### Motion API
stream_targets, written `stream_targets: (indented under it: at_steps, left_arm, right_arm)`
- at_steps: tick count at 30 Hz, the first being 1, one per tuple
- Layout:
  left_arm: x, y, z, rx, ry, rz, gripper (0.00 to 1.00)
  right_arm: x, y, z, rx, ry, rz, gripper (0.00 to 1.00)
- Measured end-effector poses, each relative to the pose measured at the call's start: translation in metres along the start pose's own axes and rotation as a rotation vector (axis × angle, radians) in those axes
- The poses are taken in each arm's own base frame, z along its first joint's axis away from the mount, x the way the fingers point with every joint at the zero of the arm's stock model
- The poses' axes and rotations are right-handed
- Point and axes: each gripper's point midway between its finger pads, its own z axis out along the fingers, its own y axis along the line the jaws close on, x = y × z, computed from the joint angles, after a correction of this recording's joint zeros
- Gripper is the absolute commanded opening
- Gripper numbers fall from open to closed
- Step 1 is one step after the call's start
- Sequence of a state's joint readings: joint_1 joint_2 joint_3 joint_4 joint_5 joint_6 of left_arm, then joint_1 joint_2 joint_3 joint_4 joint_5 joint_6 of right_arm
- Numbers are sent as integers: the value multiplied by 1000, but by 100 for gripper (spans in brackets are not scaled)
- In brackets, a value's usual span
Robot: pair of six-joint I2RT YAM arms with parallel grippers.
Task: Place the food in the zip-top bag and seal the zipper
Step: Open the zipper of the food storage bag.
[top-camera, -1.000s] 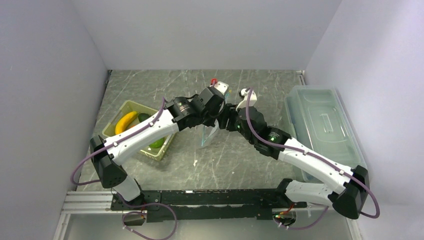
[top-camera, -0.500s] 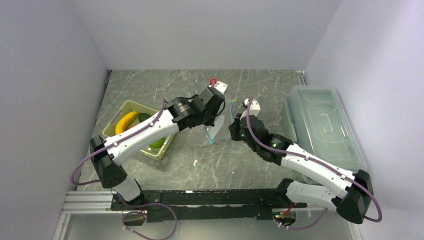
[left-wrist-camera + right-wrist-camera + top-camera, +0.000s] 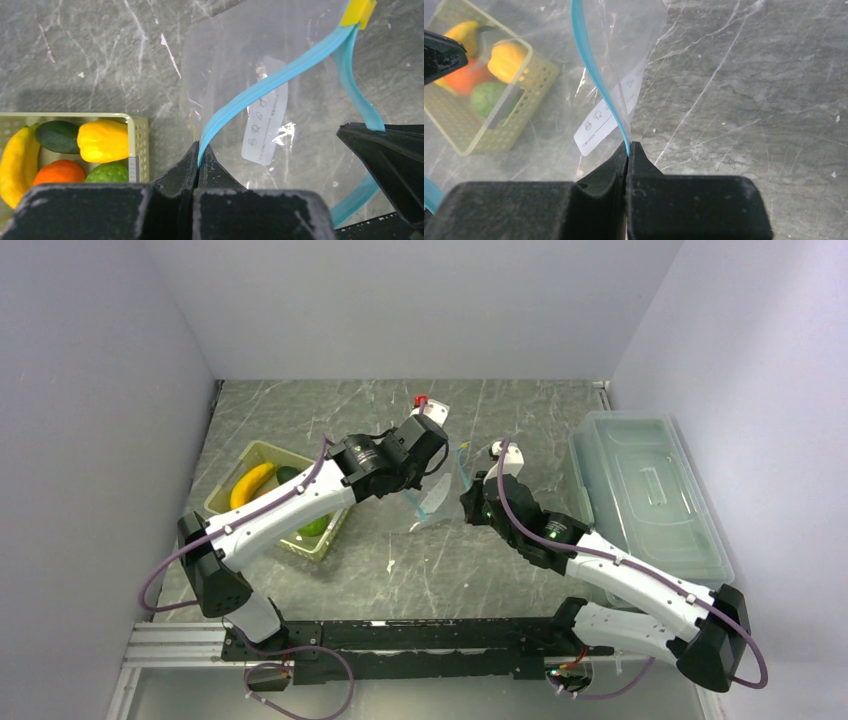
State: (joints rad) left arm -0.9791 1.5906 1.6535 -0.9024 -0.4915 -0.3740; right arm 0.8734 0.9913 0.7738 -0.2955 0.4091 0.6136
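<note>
The zip-top bag (image 3: 436,502) hangs clear and floppy between my two grippers above the table. Its light-blue zipper (image 3: 272,80) runs up from my left gripper (image 3: 199,150), which is shut on one lip. The other lip of the zipper (image 3: 586,60) is pinched in my right gripper (image 3: 628,146), also shut. The two strips stand apart, so the mouth gapes. A yellow slider (image 3: 357,11) sits at the zipper's far end. The food (image 3: 102,140), a banana (image 3: 252,483), a yellow pepper, an orange round one and a green ball (image 3: 111,173), lies in the basket.
The pale yellow-green perforated basket (image 3: 262,452) stands at the left, close to my left arm. A large clear lidded box (image 3: 645,490) lies along the right wall. A white label (image 3: 265,125) is stuck on the bag. Walls close in on three sides.
My right gripper has shut on the bag's other zipper lip and come down a little, lower than the left gripper. The bag's mouth has spread open between them.
</note>
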Motion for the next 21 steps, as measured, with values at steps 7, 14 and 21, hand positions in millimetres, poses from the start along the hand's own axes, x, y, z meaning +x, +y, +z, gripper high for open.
stream_targets:
  at_steps: [7, 14, 21]
  left_arm:
    - [-11, 15, -8, -58, -40, 16, 0]
    - [-26, 28, -28, -80, -102, 2, 0]
    - [-32, 33, -38, -90, -131, -1, 0]
  right_arm:
    - [1, -1, 0, 1, 4, -1, 0]
    - [5, 1, 0, -13, 12, 14, 0]
    - [0, 8, -1, -43, -5, 38, 0]
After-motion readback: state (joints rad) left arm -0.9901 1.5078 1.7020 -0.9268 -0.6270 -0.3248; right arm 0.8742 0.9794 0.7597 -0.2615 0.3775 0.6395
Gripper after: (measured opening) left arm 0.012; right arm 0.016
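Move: The bag's far-side lip, pinched in the right gripper, lies about 11 cm to the right of the left hand, some 2 cm nearer the base and roughly 5 cm lower; the left fingers hold the opposite lip. The yellow slider is about 6 cm ahead of the left hand and 10 cm right, some 4 cm below. The food basket sits roughly 27 cm left, level, 20 cm below. From the right hand, the left-held lip is about 11 cm left, 2 cm ahead, 5 cm above. The bag's left-hand lip, still pinched in the shut left fingers, is drawn up about 5 cm and some 3 cm to the left, away from the right gripper, the left wrist tipping up roughly 10 degrees. The right hand keeps its pinch on the other lip and all but stays in place as the counter-hold. ##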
